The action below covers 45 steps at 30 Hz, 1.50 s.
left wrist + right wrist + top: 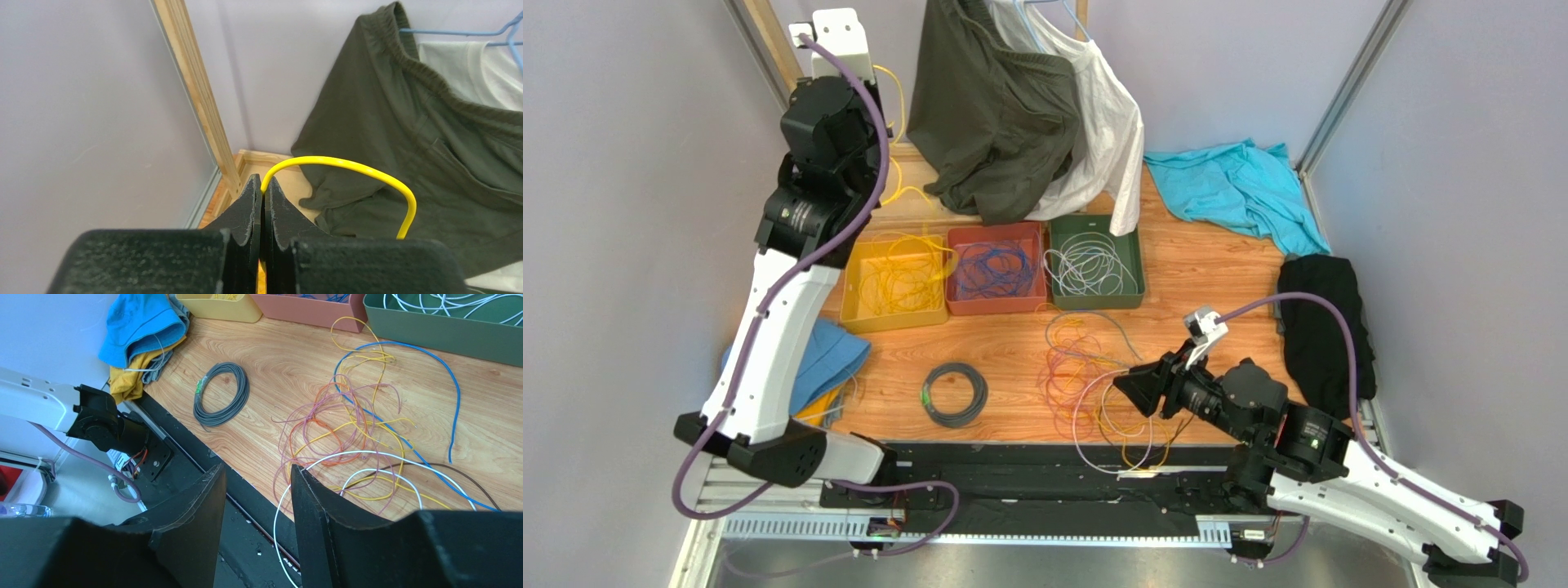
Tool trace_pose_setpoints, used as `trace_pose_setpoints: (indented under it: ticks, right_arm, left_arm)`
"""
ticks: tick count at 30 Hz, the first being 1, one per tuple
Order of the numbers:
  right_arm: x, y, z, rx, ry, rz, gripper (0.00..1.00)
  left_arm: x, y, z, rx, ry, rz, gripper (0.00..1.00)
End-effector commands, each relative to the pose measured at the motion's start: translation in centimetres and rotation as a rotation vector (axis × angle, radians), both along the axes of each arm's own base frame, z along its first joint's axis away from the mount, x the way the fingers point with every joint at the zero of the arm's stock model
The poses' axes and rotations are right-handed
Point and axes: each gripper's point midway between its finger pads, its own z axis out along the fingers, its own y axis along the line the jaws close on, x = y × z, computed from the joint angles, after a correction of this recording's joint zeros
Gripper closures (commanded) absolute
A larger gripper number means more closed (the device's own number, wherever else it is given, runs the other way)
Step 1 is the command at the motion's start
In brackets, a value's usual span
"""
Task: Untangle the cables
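A loose tangle of cables point(1090, 368) in orange, pink, yellow, blue and white lies on the wooden table point(1210, 282) near its front edge. In the right wrist view this tangle point(344, 425) spreads just ahead of my right gripper point(258, 473). That gripper is partly open and well above the table, with nothing between its fingers. A white cable point(368, 455) loops past its right finger and over the table edge. My left gripper point(264, 184) is raised at the back left, shut on a yellow cable point(344, 164). The yellow cable point(895, 104) hangs down toward the yellow bin point(854, 316).
A red bin point(955, 300) holds blue cables and a green bin point(1136, 292) holds white ones. A coiled grey cable point(954, 395) lies at the front. Dark green and white garments point(995, 110) hang at the back. Teal cloth point(1234, 184), black cloth point(1320, 319) and blue cloth point(824, 361) lie at the sides.
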Motion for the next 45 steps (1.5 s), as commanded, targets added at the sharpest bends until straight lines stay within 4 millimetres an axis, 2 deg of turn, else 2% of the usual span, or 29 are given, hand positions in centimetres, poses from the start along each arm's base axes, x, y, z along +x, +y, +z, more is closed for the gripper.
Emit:
trace_pose_setpoints:
  ticks: [1, 6, 10, 11, 13, 14, 16, 17, 19, 20, 21, 22, 25, 27, 29, 31, 33, 36, 40, 43, 45]
  right_arm:
    - [0.1, -0.7, 0.0, -0.003, -0.020, -0.021, 0.53]
    - [0.4, -0.6, 0.0, -0.017, -0.024, -0.029, 0.53]
    - [0.7, -0.2, -0.7, -0.033, -0.017, -0.033, 0.54]
    - [0.8, -0.2, -1.0, -0.038, -0.015, -0.035, 0.54]
    - [0.9, -0.1, -1.6, -0.057, -0.007, -0.037, 0.54]
    - [0.9, -0.1, -1.8, -0.061, -0.002, -0.040, 0.54]
    - [1.0, -0.2, -2.2, -0.066, 0.002, -0.046, 0.55]
    - [1.0, -0.2, -2.3, -0.068, 0.004, -0.050, 0.55]
    - [1.0, -0.4, -2.6, -0.068, 0.005, -0.058, 0.55]
    - [1.1, -0.5, -2.8, -0.070, 0.005, -0.063, 0.55]
    - [1.1, -0.6, -2.8, -0.069, 0.004, -0.064, 0.55]
    - [1.1, -0.7, -3.1, -0.074, 0.007, -0.069, 0.55]
    - [1.1, -0.9, -3.4, -0.079, 0.012, -0.073, 0.55]
    - [1.1, -1.0, -3.5, -0.082, 0.012, -0.077, 0.55]
    - [1.0, -1.1, -3.7, -0.086, 0.014, -0.077, 0.55]
    - [1.1, -1.1, -3.7, -0.085, 0.015, -0.082, 0.55]
    - [1.2, -1.0, -4.0, -0.092, 0.014, -0.083, 0.55]
    - [1.2, -0.6, -4.4, -0.089, 0.024, -0.079, 0.56]
    - [1.1, -0.4, -4.7, -0.094, 0.038, -0.068, 0.56]
    - [1.1, -0.6, -4.7, -0.096, 0.032, -0.076, 0.56]
    - [1.1, -0.8, -4.6, -0.094, 0.027, -0.078, 0.56]
  left_arm:
    - [1.4, 1.2, 0.9, -0.081, -0.038, -0.019, 1.00]
    - [3.0, 2.6, 0.1, -0.084, -0.025, -0.002, 1.00]
    - [4.5, 3.1, -2.2, -0.094, 0.010, 0.003, 1.00]
    - [5.1, 2.9, -4.1, -0.094, 0.045, -0.006, 1.00]
    - [5.6, 2.9, -5.1, -0.121, 0.041, -0.011, 1.00]
    - [6.1, 2.8, -6.7, -0.124, 0.072, -0.017, 1.00]
    - [6.7, 2.8, -7.9, -0.135, 0.088, -0.014, 1.00]
    - [7.0, 2.9, -9.2, -0.133, 0.115, -0.010, 1.00]
    - [7.6, 2.7, -10.7, -0.140, 0.138, -0.011, 1.00]
    - [7.8, 2.7, -12.2, -0.140, 0.169, -0.008, 1.00]
    - [8.0, 2.6, -12.7, -0.149, 0.167, -0.008, 1.00]
    - [8.2, 2.7, -14.3, -0.144, 0.197, 0.001, 1.00]
    - [8.7, 3.2, -16.3, -0.154, 0.221, 0.018, 1.00]
    - [9.0, 4.0, -17.2, -0.158, 0.240, 0.042, 1.00]
    - [9.0, 5.1, -17.0, -0.166, 0.230, 0.071, 1.00]
    - [9.0, 5.5, -16.2, -0.167, 0.219, 0.067, 1.00]
    - [9.1, 5.8, -16.3, -0.145, 0.228, 0.071, 1.00]
    - [9.4, 6.2, -19.4, -0.124, 0.297, 0.099, 1.00]
    - [9.4, 7.3, -26.9, -0.148, 0.452, 0.149, 1.00]
    - [8.9, 8.2, -31.0, -0.223, 0.526, 0.164, 1.00]
    - [8.5, 8.2, -32.0, -0.253, 0.530, 0.169, 1.00]
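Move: The yellow bin, where the held yellow cable is being taken, lies nearly straight below the left hand, some 50 cm down and about 3 cm ahead. The red bin is roughly 19 cm to its right, the wooden tray about 17 cm farther out and 8 cm to the right of the yellow bin. From the right hand, the cable tangle lies about 9 cm ahead, 4 cm left and 18 cm down; the grey coil about 30 cm left and 7 cm ahead. Keep the left gripper shut on the yellow cable and bring it a little forward and left first, then mostly down towards the yellow bin, nearly 30 cm in all, tipping the fingers down by almost 30 degrees. Meanwhile sink the half-open, empty right gripper about 5 cm towards the tangle. ##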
